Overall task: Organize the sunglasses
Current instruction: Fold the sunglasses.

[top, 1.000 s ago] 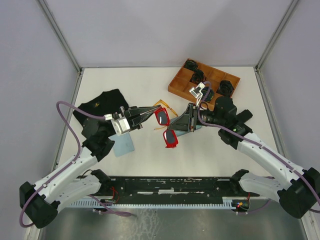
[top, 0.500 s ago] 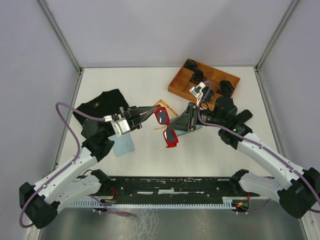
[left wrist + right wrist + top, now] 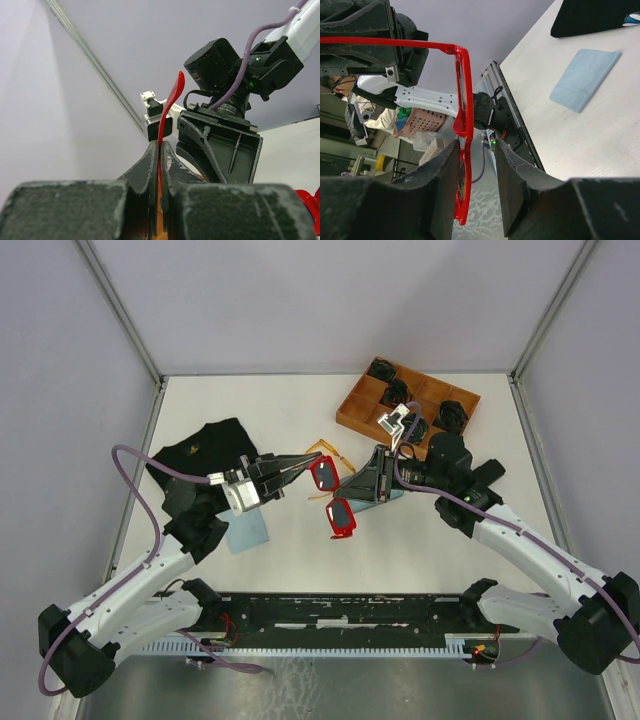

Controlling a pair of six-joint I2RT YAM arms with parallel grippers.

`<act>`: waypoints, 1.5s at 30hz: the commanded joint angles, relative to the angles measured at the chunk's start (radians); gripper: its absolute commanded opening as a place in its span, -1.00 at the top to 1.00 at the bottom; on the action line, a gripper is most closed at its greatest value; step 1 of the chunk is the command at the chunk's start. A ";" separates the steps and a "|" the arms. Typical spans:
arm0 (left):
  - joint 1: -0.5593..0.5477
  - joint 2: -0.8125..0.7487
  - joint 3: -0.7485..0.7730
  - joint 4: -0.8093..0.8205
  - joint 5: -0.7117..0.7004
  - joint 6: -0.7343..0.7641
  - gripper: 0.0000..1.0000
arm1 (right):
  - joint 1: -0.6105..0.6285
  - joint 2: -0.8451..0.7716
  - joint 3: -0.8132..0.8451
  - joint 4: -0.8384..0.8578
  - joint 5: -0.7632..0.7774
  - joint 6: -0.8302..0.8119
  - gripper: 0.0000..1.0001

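The red sunglasses (image 3: 342, 518) hang above the table's middle between both arms. My left gripper (image 3: 308, 462) is shut on one thin red temple arm (image 3: 170, 100), which sticks up out of the pinched jaws (image 3: 161, 145). My right gripper (image 3: 347, 492) stands open around the red front frame (image 3: 462, 90): the frame rests against one finger, with a gap to the other (image 3: 476, 145). The orange-yellow sunglasses (image 3: 330, 448) lie on the table just behind, partly hidden by the red pair.
A light blue cloth (image 3: 247, 530) lies left of centre, also in the right wrist view (image 3: 585, 77). A black pouch-like thing (image 3: 205, 445) sits at the back left. A wooden compartment tray (image 3: 355, 405) with dark items stands at the back right.
The right gripper has opened slightly. The left arm holds still.
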 commanded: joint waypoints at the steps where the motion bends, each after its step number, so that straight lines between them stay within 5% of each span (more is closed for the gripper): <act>1: -0.001 -0.012 0.033 0.032 0.016 0.044 0.94 | 0.005 -0.003 0.044 0.054 -0.004 0.003 0.18; 17: -0.001 -0.018 0.028 0.024 0.019 0.040 0.94 | 0.007 0.000 0.042 0.061 -0.001 0.009 0.47; 26: -0.002 -0.017 0.037 0.008 -0.001 0.033 0.93 | 0.005 -0.011 0.038 0.064 0.004 0.011 1.00; 37: -0.001 -0.042 0.033 -0.044 -0.078 0.027 0.01 | 0.005 -0.064 0.024 0.044 0.034 0.013 1.00; 45: -0.001 -0.113 -0.001 -0.099 -0.181 -0.039 -0.11 | 0.006 -0.157 0.020 -0.090 0.187 -0.031 1.00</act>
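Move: The red sunglasses hang edge-down between the hands. The left gripper already pinches their upper temple, with the frame's middle about 8 cm below it and 3 cm to its right. The right fingers stand half open around the bridge, within about 1 cm of the frame's middle. From the right hand, the open green case lies some 13 cm ahead, 7 cm right and 26 cm down; the yellow sunglasses about 24 cm ahead, 3 cm left and 28 cm down. Hold both arms almost still and close the right fingers fully, so they pinch the red frame at its bridge. Only then open the left fingers to about half, letting go of the upper temple, and ease that hand about 1 cm left. Meanwhile lift the right hand about 2 cm and draw it 1 cm right, turning slightly clockwise. ##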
